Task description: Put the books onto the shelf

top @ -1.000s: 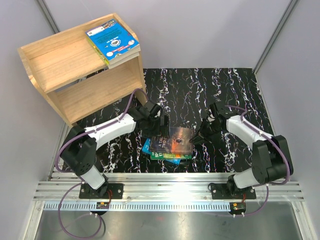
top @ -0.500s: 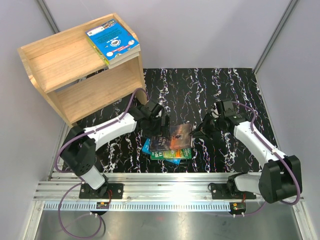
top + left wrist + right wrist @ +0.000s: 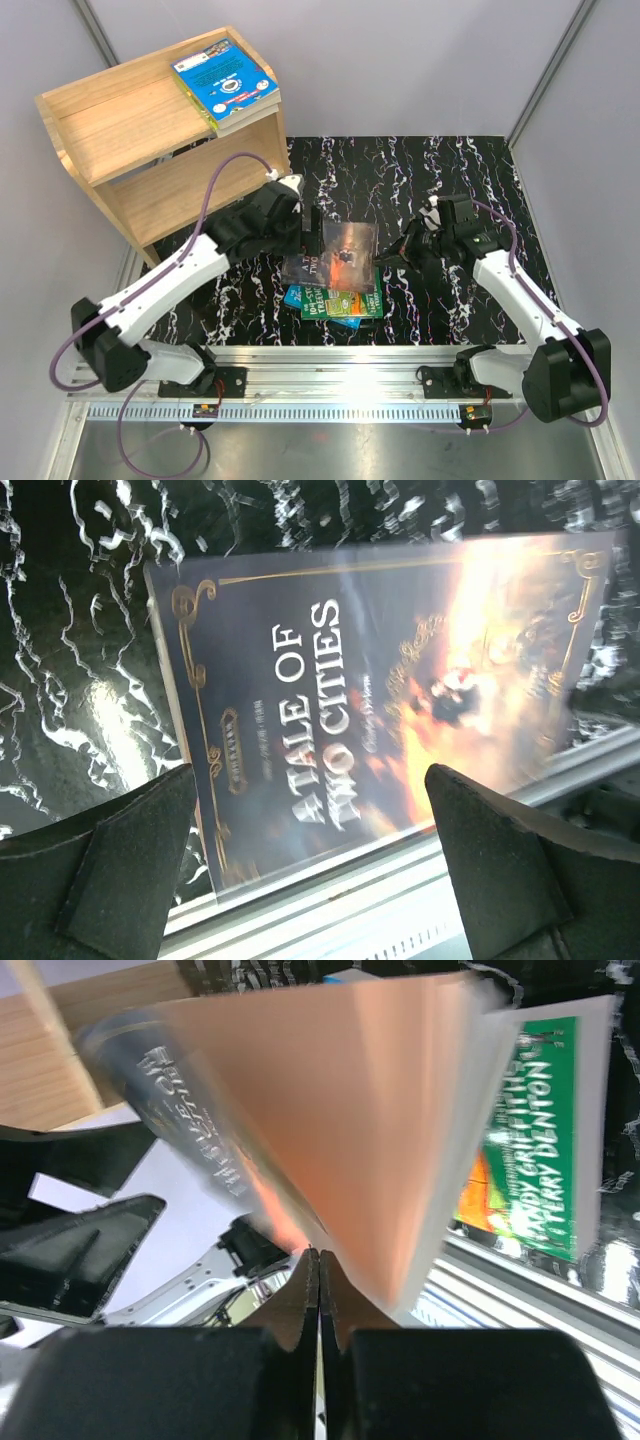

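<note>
The dark brown "A Tale of Two Cities" book (image 3: 343,252) is tilted up off a stack of a green book and a blue book on the black marbled mat. My right gripper (image 3: 386,258) is shut, its tips (image 3: 319,1255) under the raised right edge of that book (image 3: 330,1120), nothing between the fingers. The green book (image 3: 535,1130) lies on the near side. My left gripper (image 3: 312,238) is open at the book's left side; its fingers (image 3: 130,840) frame the cover (image 3: 380,680). A blue book (image 3: 225,82) lies on top of the wooden shelf (image 3: 120,135).
The shelf stands at the mat's far left corner, against the grey wall (image 3: 40,250). An aluminium rail (image 3: 340,380) runs along the near edge by the arm bases. A purple cable (image 3: 215,185) arches over the left arm.
The right gripper has moved up under the brown book, whose right edge has risen off the stack. The left arm has stretched out and its open gripper has lifted.
</note>
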Robot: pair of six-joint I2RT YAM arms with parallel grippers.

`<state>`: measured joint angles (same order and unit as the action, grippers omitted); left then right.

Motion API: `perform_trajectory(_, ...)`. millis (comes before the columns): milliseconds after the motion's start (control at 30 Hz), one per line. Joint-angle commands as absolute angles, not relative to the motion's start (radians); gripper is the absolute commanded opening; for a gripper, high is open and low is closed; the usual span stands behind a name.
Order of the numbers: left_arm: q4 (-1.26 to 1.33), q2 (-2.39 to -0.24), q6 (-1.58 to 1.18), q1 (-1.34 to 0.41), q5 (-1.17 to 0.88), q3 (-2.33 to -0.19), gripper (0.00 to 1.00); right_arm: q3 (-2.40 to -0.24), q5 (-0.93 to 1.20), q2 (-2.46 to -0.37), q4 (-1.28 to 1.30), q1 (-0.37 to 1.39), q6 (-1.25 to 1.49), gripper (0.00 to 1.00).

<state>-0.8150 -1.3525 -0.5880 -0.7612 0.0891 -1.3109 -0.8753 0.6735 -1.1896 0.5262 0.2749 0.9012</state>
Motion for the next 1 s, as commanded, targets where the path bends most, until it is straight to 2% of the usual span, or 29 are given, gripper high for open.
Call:
perform_trajectory(0,-0.691,-1.281,-0.612,-0.776,0.043,-1.238,0.99,-0.876,0.759,-1.138,0.425,0.287,0.969,0.0)
perform_trajectory(300,-0.606,-1.276,-0.656,-0.775,-0.092,-1.122,0.99,-0.959,0.779,-1.097,0.475,0.287,0.967,0.0)
perform_trajectory(400,-0.618,-1.264,-0.681,-0.773,-0.031,-1.085,0.99,-0.936,0.723,-1.089,0.54,0.287,0.934,0.0)
perform_trajectory(467,-0.633,-1.261,-0.683,-0.764,0.02,-1.071,0.99,-0.934,0.692,-1.106,0.586,0.287,0.899,0.59)
perform_trajectory(500,-0.653,-1.264,-0.683,-0.758,0.029,-1.069,0.99,-0.934,0.684,-1.132,0.586,0.285,0.891,0.74)
perform_trajectory(567,-0.669,-1.269,-0.687,-0.741,0.041,-1.069,0.99,-0.943,0.667,-1.167,0.583,0.287,0.87,0.94)
perform_trajectory(767,-0.669,-1.305,-0.73,-0.712,0.106,-1.034,0.99,-1.11,0.638,-1.367,0.637,0.287,0.76,0.95)
perform_trajectory(967,-0.578,-1.422,-0.686,-0.601,0.06,-0.991,0.99,-1.287,0.575,-1.534,0.706,0.285,0.664,0.95)
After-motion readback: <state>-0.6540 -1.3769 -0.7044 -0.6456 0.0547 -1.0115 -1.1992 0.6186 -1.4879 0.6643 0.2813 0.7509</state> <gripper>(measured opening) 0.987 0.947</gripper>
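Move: The brown A Tale of Two Cities book hangs tilted above the stack, its middle some 12 cm left of the right hand, level with it fore and aft and about 6 cm lower; from the left hand it is about 6 cm to the right and 10 cm below. The green Treehouse book lies 7 cm back, 10 cm left and 13 cm below the right hand. The shelf's right foot stands 11 cm ahead of the left hand and 4 cm to its left, 17 cm lower. Upward first, some 4.5 cm, goes the right hand with its fingers shut at the brown book's right edge; then they open nearly wide as it sinks back and reaches about 6 cm forward to beside the book's right end. The left hand, open and empty, draws back a little, then sinks about 10 cm in all, swinging left and forward again, turning slightly counter-clockwise. ##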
